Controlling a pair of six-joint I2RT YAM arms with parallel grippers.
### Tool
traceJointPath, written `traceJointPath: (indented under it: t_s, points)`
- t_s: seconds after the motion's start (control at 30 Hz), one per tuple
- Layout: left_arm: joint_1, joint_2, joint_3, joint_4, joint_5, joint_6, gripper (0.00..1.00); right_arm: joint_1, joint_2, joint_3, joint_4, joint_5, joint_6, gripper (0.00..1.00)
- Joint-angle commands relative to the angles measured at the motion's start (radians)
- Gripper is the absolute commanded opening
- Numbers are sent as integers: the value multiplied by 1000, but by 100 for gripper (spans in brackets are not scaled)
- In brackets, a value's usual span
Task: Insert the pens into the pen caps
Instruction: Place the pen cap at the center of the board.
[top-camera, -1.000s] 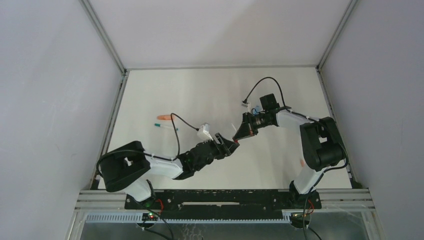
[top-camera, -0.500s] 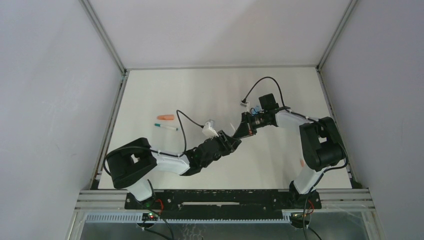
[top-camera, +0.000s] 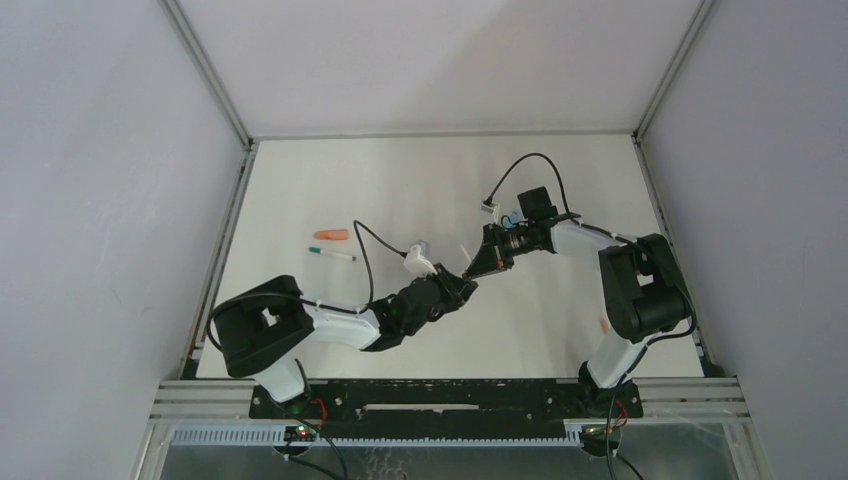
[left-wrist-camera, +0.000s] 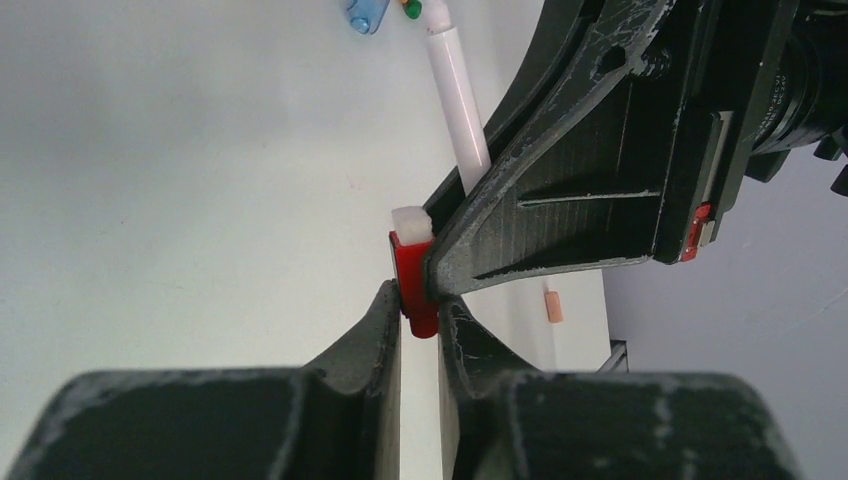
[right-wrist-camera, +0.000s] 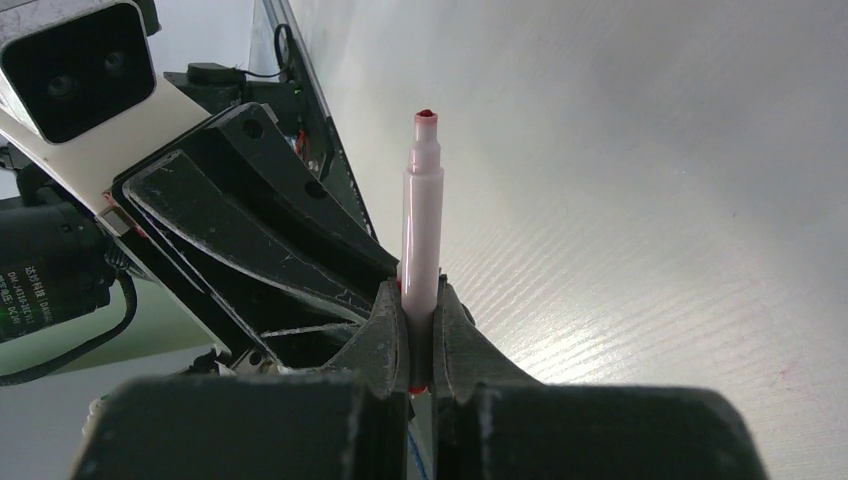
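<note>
My right gripper (right-wrist-camera: 420, 300) is shut on a white pen (right-wrist-camera: 421, 225), whose red tip (right-wrist-camera: 426, 116) points away from the wrist. In the top view it (top-camera: 478, 266) hangs over the table's middle, nose to nose with my left gripper (top-camera: 462, 287). The left gripper (left-wrist-camera: 418, 300) has its fingers pressed on both sides of the pen's red rear end (left-wrist-camera: 413, 285), just below the right gripper's fingers (left-wrist-camera: 560, 200). The white barrel (left-wrist-camera: 458, 95) runs on beyond them. An orange cap (top-camera: 331, 235) and a teal-tipped pen (top-camera: 331, 254) lie at the left.
A light blue cap (left-wrist-camera: 365, 14) lies beyond the held pen, near the right wrist (top-camera: 512, 217). A small salmon cap (top-camera: 603, 324) rests by the right arm's base. Metal frame rails (top-camera: 228, 240) border the white table on both sides.
My left gripper has shifted only slightly, and its jaws have narrowed onto the pen's red end. The right arm has held still.
</note>
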Motion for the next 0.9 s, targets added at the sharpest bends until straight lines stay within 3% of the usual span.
traceJointPath:
  t_s: [0.0, 0.43, 0.67, 0.77, 0.87]
  points:
    - [11, -10, -14, -22, -52, -12, 2, 5, -24, -2, -3, -31, -2, 0]
    - [12, 22, -136, 106, -40, -206, 0, -9, -24, -3, -11, 8, -16, 0]
    - [38, 35, -168, 50, 3, -298, 0, -5, -50, 27, -99, 92, -133, 0]
    - [57, 37, -169, -20, 37, -343, 4, -3, -59, 47, -145, 117, -201, 0]
    - [71, 32, -169, -67, 53, -351, 16, -3, -77, 51, -158, 132, -227, 0]
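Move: The left fingers already hold the red pen cap close beside the right fingertips; its spot at the board's centre lies about 5 cm to that hand's left, level with it fore and aft and some 9 cm below. The white pen in the right grip stands about 3 cm ahead, 1 cm right and 2 cm above; the teal pen lies roughly 26 cm left, 5 cm ahead and 9 cm below. From the right hand, the spot is about 6 cm left, 3 cm back and 9 cm below. Keeping its closed grip on the red cap, the left hand draws clear of the right fingertips and sinks about 6 cm while sliding some 4.5 cm to its left, towards the bare middle of the board, its fingers tipping down by about 15 degrees and turning a little counter-clockwise. The right hand keeps the white pen pinched and waits nearly still, then late on eases slightly down and to the right, away from the cap. ##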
